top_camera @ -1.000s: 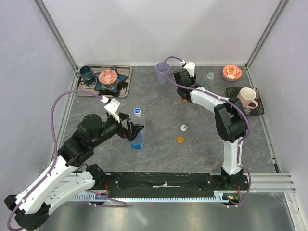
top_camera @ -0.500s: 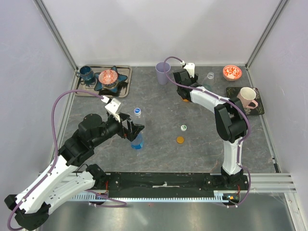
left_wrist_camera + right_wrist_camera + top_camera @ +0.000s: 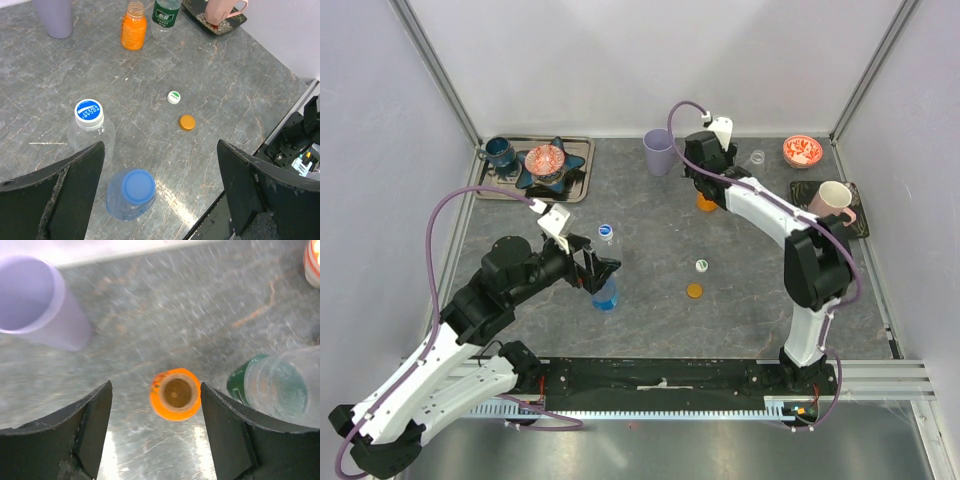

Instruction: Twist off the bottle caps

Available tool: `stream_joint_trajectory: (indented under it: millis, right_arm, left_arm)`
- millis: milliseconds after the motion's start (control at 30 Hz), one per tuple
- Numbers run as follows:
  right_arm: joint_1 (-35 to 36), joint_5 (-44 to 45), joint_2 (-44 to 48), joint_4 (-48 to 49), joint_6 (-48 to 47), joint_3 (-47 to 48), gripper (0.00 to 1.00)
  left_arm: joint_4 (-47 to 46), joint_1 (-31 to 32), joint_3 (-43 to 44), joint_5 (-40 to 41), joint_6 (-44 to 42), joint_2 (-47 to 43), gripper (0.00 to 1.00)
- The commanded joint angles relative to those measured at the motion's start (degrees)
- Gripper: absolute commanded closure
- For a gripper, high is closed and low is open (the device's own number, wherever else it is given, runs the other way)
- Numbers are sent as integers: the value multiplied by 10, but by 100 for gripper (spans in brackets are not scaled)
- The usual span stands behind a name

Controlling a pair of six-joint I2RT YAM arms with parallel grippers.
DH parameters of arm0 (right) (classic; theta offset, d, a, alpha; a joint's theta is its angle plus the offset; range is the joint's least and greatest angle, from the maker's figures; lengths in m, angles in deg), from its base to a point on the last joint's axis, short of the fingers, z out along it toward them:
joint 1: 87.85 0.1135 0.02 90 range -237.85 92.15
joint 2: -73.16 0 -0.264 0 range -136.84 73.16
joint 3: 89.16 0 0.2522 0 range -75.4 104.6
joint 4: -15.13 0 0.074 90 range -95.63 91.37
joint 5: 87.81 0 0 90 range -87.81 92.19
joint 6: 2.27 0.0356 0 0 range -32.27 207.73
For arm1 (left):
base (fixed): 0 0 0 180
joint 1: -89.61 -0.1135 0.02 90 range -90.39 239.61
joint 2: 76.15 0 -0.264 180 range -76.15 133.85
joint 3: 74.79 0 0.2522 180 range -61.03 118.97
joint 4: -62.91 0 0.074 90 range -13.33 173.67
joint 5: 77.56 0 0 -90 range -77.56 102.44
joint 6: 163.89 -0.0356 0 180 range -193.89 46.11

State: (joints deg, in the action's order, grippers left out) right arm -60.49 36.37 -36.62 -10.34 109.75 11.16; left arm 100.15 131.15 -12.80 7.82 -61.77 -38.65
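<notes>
My left gripper (image 3: 160,200) hangs open above the blue bottle (image 3: 131,195), which wears its blue cap (image 3: 137,186). Beside that stands the clear bottle (image 3: 90,135) with a blue-and-white cap (image 3: 89,110). A white-and-green cap (image 3: 173,97) and an orange cap (image 3: 187,122) lie loose on the table. My right gripper (image 3: 156,405) is open, with the uncapped orange bottle (image 3: 175,394) upright between its fingers and touching neither. The green-label bottle (image 3: 272,385) stands just to its right, also uncapped. From above, the orange bottle (image 3: 706,203) shows just below my right wrist.
A lilac cup (image 3: 658,152) stands at the back, close to the right arm. A tray (image 3: 578,147) with a blue cup and bowls sits back left. At the right are a red bowl (image 3: 800,151) and a pink mug (image 3: 834,202) on a dark tray.
My right gripper has opened and drawn back from the orange bottle, which now shows in the top view. The left arm has stayed put.
</notes>
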Motion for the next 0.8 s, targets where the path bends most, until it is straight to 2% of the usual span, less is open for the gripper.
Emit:
stream_joint_trajectory:
  millis: [0, 67, 100, 200, 333, 433, 600, 767]
  right_arm:
    - [43, -43, 111, 27, 17, 53, 22]
    - [74, -68, 132, 26, 8, 54, 22]
    - [84, -120, 148, 27, 5, 50, 22]
    - [127, -203, 165, 13, -7, 28, 23]
    - [189, -244, 179, -13, -11, 3, 23]
    - [219, -248, 193, -15, -12, -15, 22]
    - [248, -256, 173, -42, -17, 16, 21]
    - [282, -242, 142, -55, -28, 35, 20]
  left_arm:
    - [-27, -1, 30, 15, 26, -7, 1]
    - [-31, -1, 29, 42, 29, -16, 1]
    - [-32, -1, 28, 59, 31, -20, 0]
    - [-28, -1, 20, 143, 43, -42, 0]
    - [0, -1, 4, 337, 91, -82, 1]
    - [3, -1, -12, 405, 101, -130, 1]
    - [-1, -1, -25, 419, 97, -179, 1]
    - [20, -1, -18, 404, 99, -175, 1]
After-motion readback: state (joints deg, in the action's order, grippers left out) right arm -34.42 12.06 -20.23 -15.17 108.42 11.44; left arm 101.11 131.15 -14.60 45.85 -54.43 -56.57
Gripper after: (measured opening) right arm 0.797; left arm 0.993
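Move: The clear bottle with the blue-and-white cap stands about 18 cm back and 23 cm left of the right hand, its middle some 4 cm lower; the blue bottle is about 6 cm nearer the base than it. The opened orange bottle is just under the right hand, 1 cm ahead, 2 cm right and 8 cm down, with the green-label bottle about 9 cm to its right. From the left hand the clear bottle is about 10 cm ahead, level sideways, 16 cm below. The open right hand lifts clear of the orange bottle and swings left and back towards the clear bottle, some 23 cm left and 19 cm back, arching up about 18 cm before sinking 6 cm to come near its cap from above, while turning nearly 50 degrees counter-clockwise with the fingers kept open and empty. Meanwhile the left hand, empty and wide open, clears the way, drawing about 13 cm left and 5 cm up from beside the clear and blue bottles and turning some 40 degrees counter-clockwise. ##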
